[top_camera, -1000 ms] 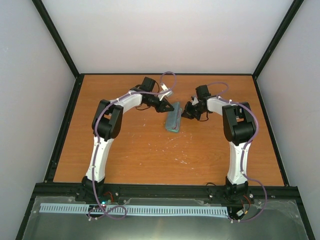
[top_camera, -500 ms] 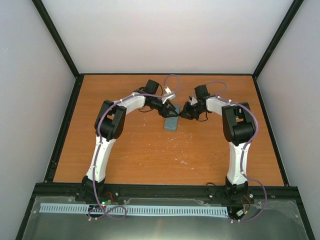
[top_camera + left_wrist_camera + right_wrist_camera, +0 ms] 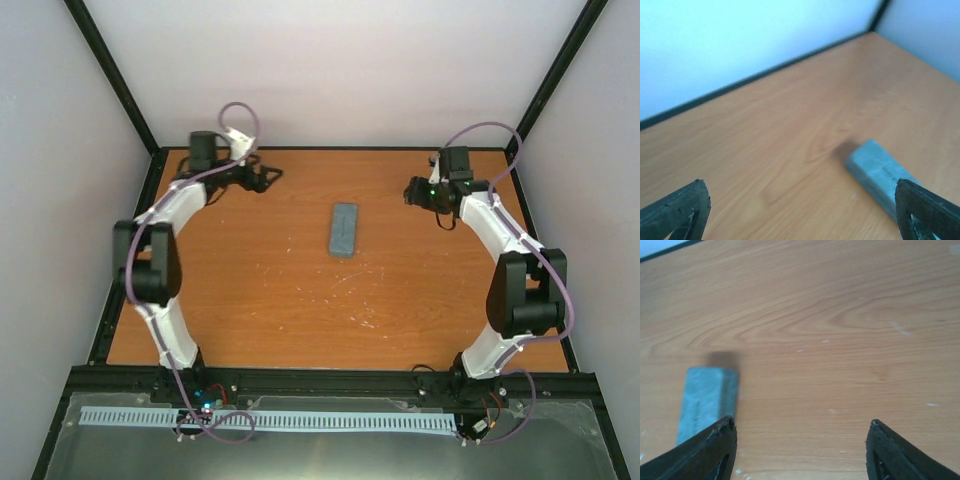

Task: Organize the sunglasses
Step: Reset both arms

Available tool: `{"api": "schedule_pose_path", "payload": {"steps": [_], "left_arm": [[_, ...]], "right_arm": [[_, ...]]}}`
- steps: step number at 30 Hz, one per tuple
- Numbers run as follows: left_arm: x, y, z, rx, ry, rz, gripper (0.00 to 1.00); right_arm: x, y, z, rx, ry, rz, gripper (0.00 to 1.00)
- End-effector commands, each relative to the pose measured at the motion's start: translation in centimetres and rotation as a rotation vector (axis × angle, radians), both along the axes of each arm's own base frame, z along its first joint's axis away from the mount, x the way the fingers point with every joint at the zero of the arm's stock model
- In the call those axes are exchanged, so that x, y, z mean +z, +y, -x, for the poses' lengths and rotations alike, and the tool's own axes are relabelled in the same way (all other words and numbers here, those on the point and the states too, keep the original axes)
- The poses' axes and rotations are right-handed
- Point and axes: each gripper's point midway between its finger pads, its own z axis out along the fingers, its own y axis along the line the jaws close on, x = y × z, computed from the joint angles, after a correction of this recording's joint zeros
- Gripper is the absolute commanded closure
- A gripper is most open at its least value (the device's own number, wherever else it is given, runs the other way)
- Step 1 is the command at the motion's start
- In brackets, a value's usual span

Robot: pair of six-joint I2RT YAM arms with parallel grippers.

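The grey-blue oblong case (image 3: 343, 229) lies shut and alone in the middle of the wooden table (image 3: 260, 300). The sunglasses are hidden from every view. My left gripper (image 3: 268, 178) hovers at the back left, far from the case, jaws wide open and empty. In the left wrist view the case (image 3: 877, 172) lies ahead to the right, and the left gripper (image 3: 802, 212) has only bare wood between its fingertips (image 3: 680, 207). My right gripper (image 3: 412, 192) is at the back right, open and empty. Seen from the right wrist, the case (image 3: 705, 397) is at the left, beyond the right gripper (image 3: 802, 442).
A black frame rail (image 3: 330, 149) borders the table at the back and sides, with pale walls close behind it. White scuff marks (image 3: 350, 280) dot the wood in front of the case. A slotted cable tray (image 3: 270, 420) runs along the near edge.
Both arms have pulled away from the case to the back corners of the table. Both grippers have gone from shut to open. The case stays in the middle, lid down.
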Motion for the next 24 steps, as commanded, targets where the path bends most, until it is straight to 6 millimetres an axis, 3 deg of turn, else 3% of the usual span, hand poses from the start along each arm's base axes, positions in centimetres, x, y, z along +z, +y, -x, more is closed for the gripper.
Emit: {"api": "schedule_pose_path", "payload": {"steps": [1, 2, 3, 4, 5, 6, 7, 8, 12, 18, 24], "left_arm": [[5.8, 7.7, -0.1, 0.368, -0.214, 0.01, 0.01], [7.5, 10.0, 1.1, 0.464, -0.302, 0.021, 0.0], [7.3, 11.8, 2.1, 0.536, -0.366, 0.019, 0.0], [9.3, 13.2, 3.8, 0.589, -0.493, 0.021, 0.01], [9.2, 14.3, 5.0, 0.639, -0.549, -0.006, 0.0], [8.8, 15.2, 5.9, 0.674, -0.571, -0.038, 0.01], [7.9, 15.9, 6.4, 0.699, -0.555, -0.061, 0.0], [7.1, 16.7, 6.8, 0.728, -0.524, -0.076, 0.0], [4.1, 19.9, 8.8, 0.867, -0.493, -0.122, 0.0], [0.7, 20.7, 9.9, 0.918, -0.421, -0.135, 0.01], [-0.3, 20.9, 9.3, 0.928, -0.372, -0.147, 0.01]], "right_arm": [[-0.2, -5.4, -0.4, -0.099, -0.114, 0.216, 0.28], [0.5, -6.1, -0.8, -0.124, -0.165, 0.234, 0.23], [1.2, -7.1, -1.0, -0.158, -0.213, 0.258, 0.22], [1.8, -8.0, -1.1, -0.194, -0.259, 0.287, 0.21], [2.4, -8.7, -1.2, -0.225, -0.312, 0.303, 0.21], [3.0, -8.9, -1.3, -0.232, -0.375, 0.309, 0.2], [3.4, -9.0, -1.2, -0.232, -0.438, 0.316, 0.04], [3.6, -9.4, -1.0, -0.255, -0.487, 0.322, 0.0], [3.4, -10.8, 0.2, -0.327, -0.567, 0.358, 0.0], [-0.1, -11.8, 0.6, -0.369, -0.467, 0.392, 0.0], [-0.9, -11.3, -0.5, -0.36, -0.359, 0.347, 0.0]]}}
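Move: The closed sunglasses case stands alone on the otherwise bare table, already free of both hands. From the left hand its middle is about 14 cm to the right, 9 cm back and 16 cm below. From the right hand it lies some 17 cm to the left, 4 cm back and 13 cm below. With nothing touched, both hands keep backing off sideways from the case to their rest places. The left swings about 20 cm left and 10 cm back, arching up first and then sinking, its wide-open fingers turning some 50 degrees counter-clockwise and tipping up. The right slides about 11 cm right, turning clockwise, its fingers tipping up and opening fully. ##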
